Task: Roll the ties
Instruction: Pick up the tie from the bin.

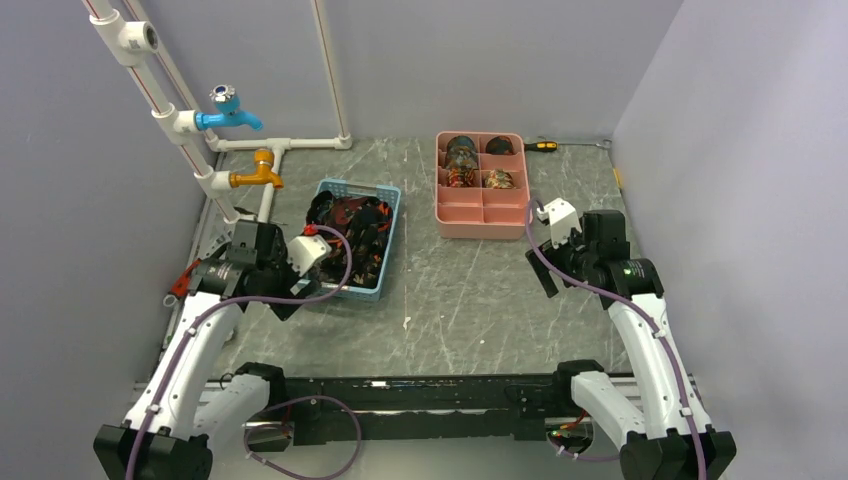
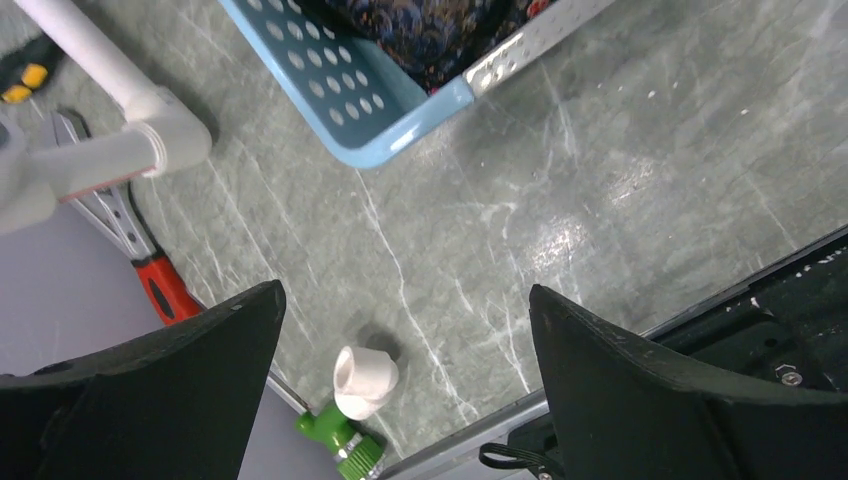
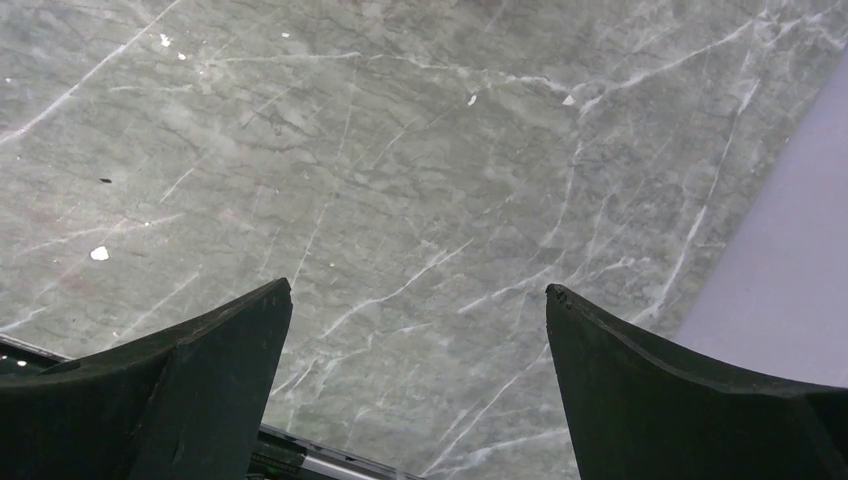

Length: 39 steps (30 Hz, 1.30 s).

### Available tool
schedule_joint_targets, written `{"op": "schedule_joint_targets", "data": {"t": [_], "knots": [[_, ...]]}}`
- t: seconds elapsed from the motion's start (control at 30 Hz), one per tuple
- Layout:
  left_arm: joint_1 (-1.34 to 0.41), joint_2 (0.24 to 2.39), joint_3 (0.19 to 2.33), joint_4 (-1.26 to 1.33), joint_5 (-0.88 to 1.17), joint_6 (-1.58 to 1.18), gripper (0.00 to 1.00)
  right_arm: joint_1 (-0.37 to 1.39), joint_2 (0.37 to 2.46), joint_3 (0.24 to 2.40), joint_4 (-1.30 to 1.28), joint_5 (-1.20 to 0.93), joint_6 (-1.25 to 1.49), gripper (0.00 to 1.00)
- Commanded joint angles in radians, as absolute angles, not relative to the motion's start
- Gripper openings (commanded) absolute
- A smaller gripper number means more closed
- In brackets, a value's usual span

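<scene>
Loose dark ties with red and gold patterns point(image 1: 352, 225) lie heaped in a blue perforated basket point(image 1: 388, 200) at centre left. Several rolled ties point(image 1: 462, 152) sit in the far compartments of a pink divided tray point(image 1: 481, 228). My left gripper point(image 1: 283, 305) is open and empty, hovering over the table just left of the basket's near corner; the wrist view shows that corner point(image 2: 400, 130) with tie fabric point(image 2: 430, 30) inside. My right gripper point(image 1: 549, 284) is open and empty above bare table, near-right of the pink tray.
White pipes with a blue tap point(image 1: 230, 108) and an orange tap point(image 1: 258, 172) stand at the far left. A red-handled tool point(image 2: 165, 290), a white pipe fitting point(image 2: 365, 380) and a green connector point(image 2: 340, 440) lie by the left wall. A screwdriver point(image 1: 541, 146) lies just right of the tray's far end.
</scene>
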<state>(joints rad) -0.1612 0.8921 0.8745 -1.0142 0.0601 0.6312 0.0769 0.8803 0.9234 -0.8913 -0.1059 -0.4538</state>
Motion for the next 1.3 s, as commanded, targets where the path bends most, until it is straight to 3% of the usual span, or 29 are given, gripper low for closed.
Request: {"op": "schedule_joint_targets", "data": {"t": [0.0, 0.4, 0.73, 1.17, 1.27], "knots": [[-0.213, 0.926, 0.965, -0.973, 0.097, 0.622, 0.99, 0.073, 0.876, 0.966, -0.896, -0.143, -0.45, 1.0], [-0.433, 1.246, 1.275, -0.933, 0.179, 0.687, 0.98, 0.072, 0.917, 1.016, -0.912, -0.198, -0.441, 1.0], [-0.496, 1.446, 1.282, -0.836, 0.172, 0.667, 0.69, 0.054, 0.911, 1.037, -0.925, -0.194, -0.442, 1.0], [-0.497, 1.57, 1.187, -0.717, 0.064, 0.689, 0.65, 0.046, 0.914, 1.026, -0.921, -0.189, -0.447, 1.0], [-0.498, 1.595, 1.18, -0.703, 0.07, 0.688, 0.57, 0.047, 0.916, 1.025, -0.919, -0.19, -0.447, 1.0]]}}
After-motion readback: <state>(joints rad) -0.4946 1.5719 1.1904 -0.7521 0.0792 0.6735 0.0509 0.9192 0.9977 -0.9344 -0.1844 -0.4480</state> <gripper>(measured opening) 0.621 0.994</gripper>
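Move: The patterned dark tie lies in the near-right part of the blue bin, some 12 cm ahead of the left hand, 13 cm to its right and 9 cm below. The burgundy tie is about 5 cm farther out than that tie and 3 cm to its left; the red-handled wrench lies about 24 cm left of the left hand and 3 cm ahead, on the table. From the right hand, the patterned tie is roughly 41 cm left, 7 cm ahead and 12 cm below. No touch on the ties can be made out yet: the left hand heads for the patterned dark tie, swinging right about 14 cm and forward some 11 cm. The hand climbs about 6 cm first, then sinks about 10 into the bin area over that tie, turning some 20 degrees clockwise while the fingers narrow from wide open to about two thirds. ##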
